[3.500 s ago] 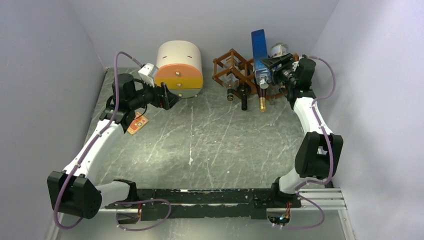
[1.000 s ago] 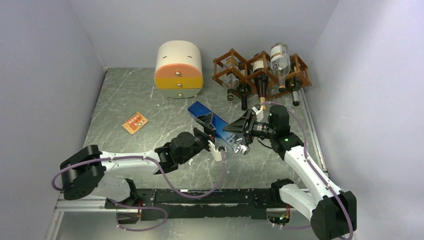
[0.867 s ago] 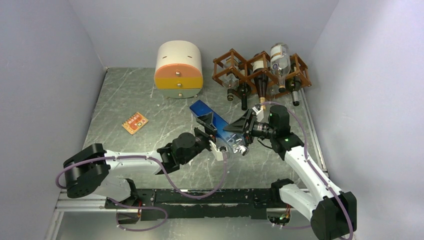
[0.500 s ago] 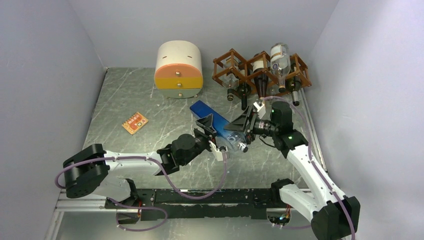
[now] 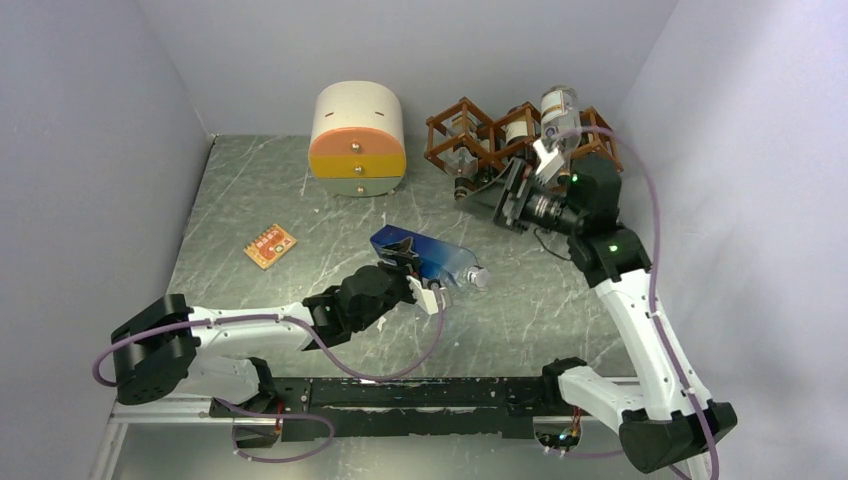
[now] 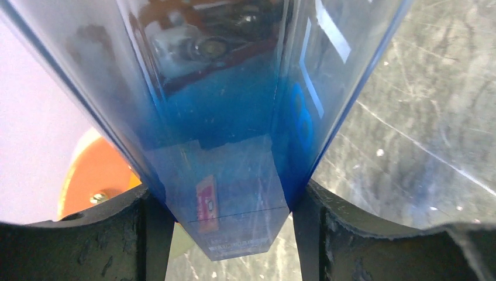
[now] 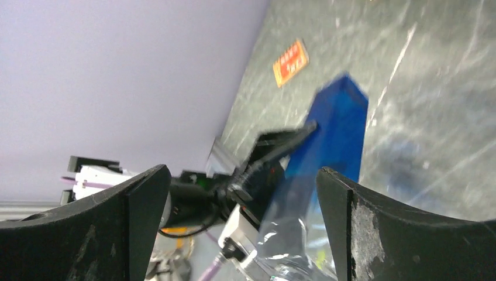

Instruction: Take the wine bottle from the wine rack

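Note:
The wine bottle (image 5: 415, 255) is blue and square-sided with a clear neck. It lies nearly level, low over the middle of the table, off the wine rack (image 5: 470, 135). My left gripper (image 5: 405, 275) is shut on its blue body. In the left wrist view the bottle (image 6: 234, 134) fills the gap between both fingers (image 6: 146, 234) of the left gripper (image 6: 231, 234). My right gripper (image 5: 500, 195) hangs open and empty near the rack's front, apart from the bottle. In the right wrist view the right gripper (image 7: 241, 170) frames the bottle (image 7: 339, 129) from a distance.
Other bottles (image 5: 556, 105) stay in the reddish-brown rack at the back right. A cream-and-orange drawer box (image 5: 358, 140) stands at the back centre. A small orange card (image 5: 270, 246) lies at the left. Grey walls close in both sides.
The right gripper opened, released the bottle and drew back up toward the rack. The left gripper closed on the bottle, which swung down to lie nearly level.

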`<state>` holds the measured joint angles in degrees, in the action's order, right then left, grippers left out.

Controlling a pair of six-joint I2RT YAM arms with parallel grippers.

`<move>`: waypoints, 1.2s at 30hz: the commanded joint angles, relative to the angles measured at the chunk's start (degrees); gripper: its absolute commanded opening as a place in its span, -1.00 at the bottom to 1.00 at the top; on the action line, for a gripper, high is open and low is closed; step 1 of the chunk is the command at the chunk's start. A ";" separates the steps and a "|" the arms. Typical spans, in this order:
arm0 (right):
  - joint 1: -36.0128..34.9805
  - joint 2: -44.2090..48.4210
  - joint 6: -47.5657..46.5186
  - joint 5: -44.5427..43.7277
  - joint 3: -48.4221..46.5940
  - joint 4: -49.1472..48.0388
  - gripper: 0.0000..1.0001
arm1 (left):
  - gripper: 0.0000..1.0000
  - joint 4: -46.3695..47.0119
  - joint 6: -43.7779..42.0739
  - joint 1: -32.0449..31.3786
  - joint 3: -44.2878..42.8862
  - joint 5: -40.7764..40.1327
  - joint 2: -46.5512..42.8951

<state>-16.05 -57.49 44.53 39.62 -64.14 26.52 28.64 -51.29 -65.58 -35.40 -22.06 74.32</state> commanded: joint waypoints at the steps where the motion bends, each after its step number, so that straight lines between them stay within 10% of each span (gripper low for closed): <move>1: 0.33 -2.35 -6.50 -7.15 -11.66 3.35 1.00 | -0.86 3.84 6.79 1.10 -3.78 2.96 -4.49; 15: 0.41 1.74 -15.41 -31.46 -21.64 5.55 1.00 | -0.86 6.66 25.47 12.86 -2.93 13.38 -9.38; 36: 0.41 3.86 -15.91 -32.04 -14.02 8.10 1.00 | -0.86 29.07 50.37 45.05 4.90 18.70 -3.89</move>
<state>-15.81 -54.46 29.34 8.08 -78.30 35.00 41.04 -4.91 -23.66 -29.54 -3.70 69.78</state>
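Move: The left gripper already holds the blue bottle. The open table it heads over is about 15 cm ahead, 17 cm left and 20 cm below; the drawer box stands about 43 cm ahead and 11 cm left of that gripper, the orange notepad about 22 cm ahead and 32 cm left. From the empty right gripper, the bottle is some 10 cm left, 3 cm back and 12 cm below, the rack about 41 cm ahead and 17 cm right. Keep the left fingers shut on the blue bottle and swing it about 17 cm left and 13 cm forward, towards the drawer box at nearly the same height, rolling the gripper's left side down some 50 degrees to bring the neck up, with a counter-clockwise turn. Draw the open right gripper up and away, then right, turning clockwise, before sinking partway back. ##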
